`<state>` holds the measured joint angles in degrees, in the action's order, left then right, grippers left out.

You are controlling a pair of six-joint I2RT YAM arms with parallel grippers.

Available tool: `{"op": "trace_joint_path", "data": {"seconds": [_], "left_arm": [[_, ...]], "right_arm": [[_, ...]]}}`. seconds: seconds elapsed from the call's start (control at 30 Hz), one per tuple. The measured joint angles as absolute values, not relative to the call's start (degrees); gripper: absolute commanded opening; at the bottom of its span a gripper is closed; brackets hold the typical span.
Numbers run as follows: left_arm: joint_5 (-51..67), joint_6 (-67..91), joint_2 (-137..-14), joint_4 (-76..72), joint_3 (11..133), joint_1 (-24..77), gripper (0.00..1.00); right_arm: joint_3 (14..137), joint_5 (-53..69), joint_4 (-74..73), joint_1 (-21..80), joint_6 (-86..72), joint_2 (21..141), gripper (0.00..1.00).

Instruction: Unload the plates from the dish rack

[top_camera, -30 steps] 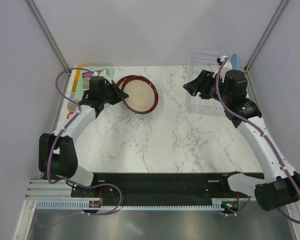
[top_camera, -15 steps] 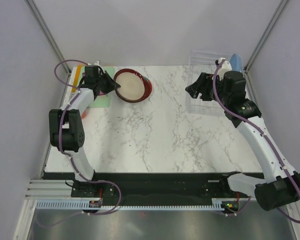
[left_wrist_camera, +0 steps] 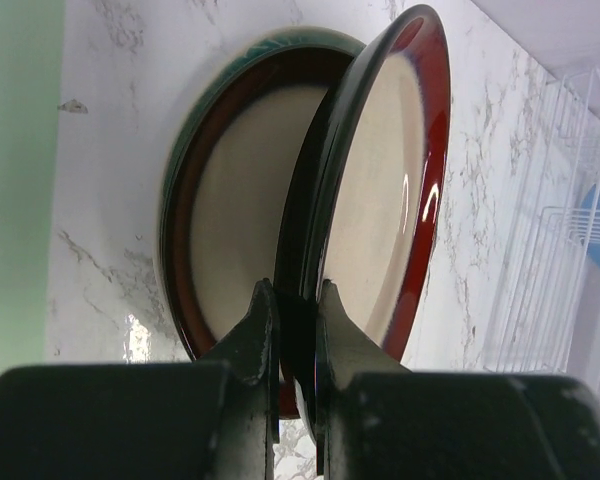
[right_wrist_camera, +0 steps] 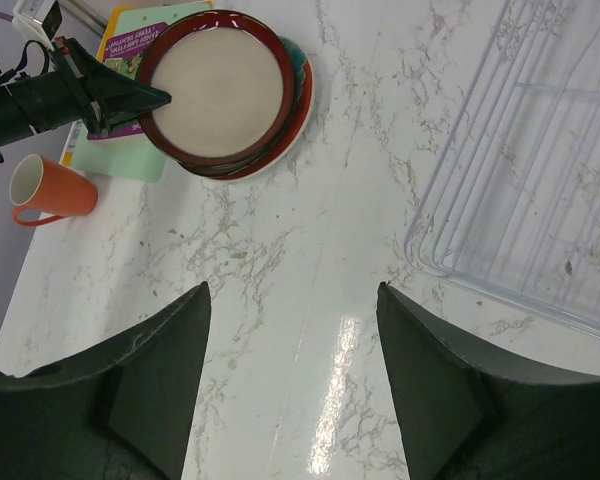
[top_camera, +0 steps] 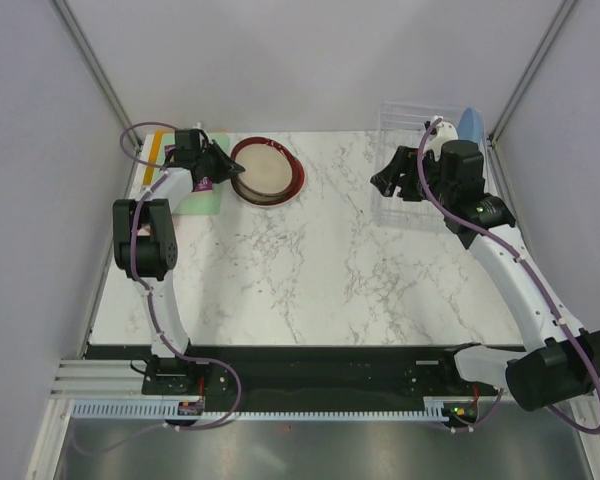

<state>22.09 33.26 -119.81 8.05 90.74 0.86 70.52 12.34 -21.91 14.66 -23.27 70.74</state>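
Observation:
My left gripper (left_wrist_camera: 292, 290) is shut on the rim of a dark red-rimmed plate with a cream centre (left_wrist_camera: 380, 180). It holds the plate tilted over a stack at the back left (top_camera: 267, 172). That stack has a similar cream-centred plate (left_wrist_camera: 235, 220) lying on a red plate with teal (right_wrist_camera: 300, 85). My right gripper (right_wrist_camera: 292, 288) hangs open and empty above the marble, just left of the clear dish rack (right_wrist_camera: 540, 150) at the back right (top_camera: 400, 212). A light blue plate (top_camera: 471, 123) stands at the rack's far end.
A green and purple book (right_wrist_camera: 130, 45) lies at the back left corner under my left gripper (top_camera: 235, 172). An orange mug with a white inside (right_wrist_camera: 50, 190) stands near it. Grey walls close both sides.
The left arm has carried its plate back and left and lowered it over the stack. The right gripper has barely moved.

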Motion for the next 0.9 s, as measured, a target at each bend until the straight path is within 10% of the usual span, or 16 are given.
{"op": "trace_joint_path", "data": {"seconds": [0.2, 0.53, 0.9], "left_arm": [[23.3, 34.8, -120.5, 7.3, 90.8, 0.6, 0.02], [24.4, 35.5, -120.6, 6.1, 89.9, 0.2, 0.42], [24.6, 35.4, -120.6, 7.5, 88.1, 0.4, 0.52]], "right_arm": [[70.5, 12.3, -21.9, 14.3, -22.9, 71.0, 0.74], [70.5, 10.1, -23.7, 13.1, -21.1, 71.0, 0.75], [71.4, 9.9, -25.0, 12.4, -20.6, 71.0, 0.75]]}}
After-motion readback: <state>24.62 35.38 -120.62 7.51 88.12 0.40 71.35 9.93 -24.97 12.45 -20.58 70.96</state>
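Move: The left hand still holds the last plate by its near-left rim, tilted over the stacked plates. The stack's middle is about 4 cm ahead and 7 cm right of this hand, some 3 cm lower. The green mat's middle lies about 14 cm left and 4 cm ahead; the orange mug is about 22 cm left and 12 cm back. From the empty right hand, the stack is roughly 21 cm ahead, 28 cm left and 21 cm below. Hold the left gripper almost still over the stack's near-left rim, then open its fingers to about half to let go of the plate, easing the hand about 2 cm down and 1 cm back as they part on either side of the rim. Meanwhile shift the empty, open right hand about 2 cm to the right. ##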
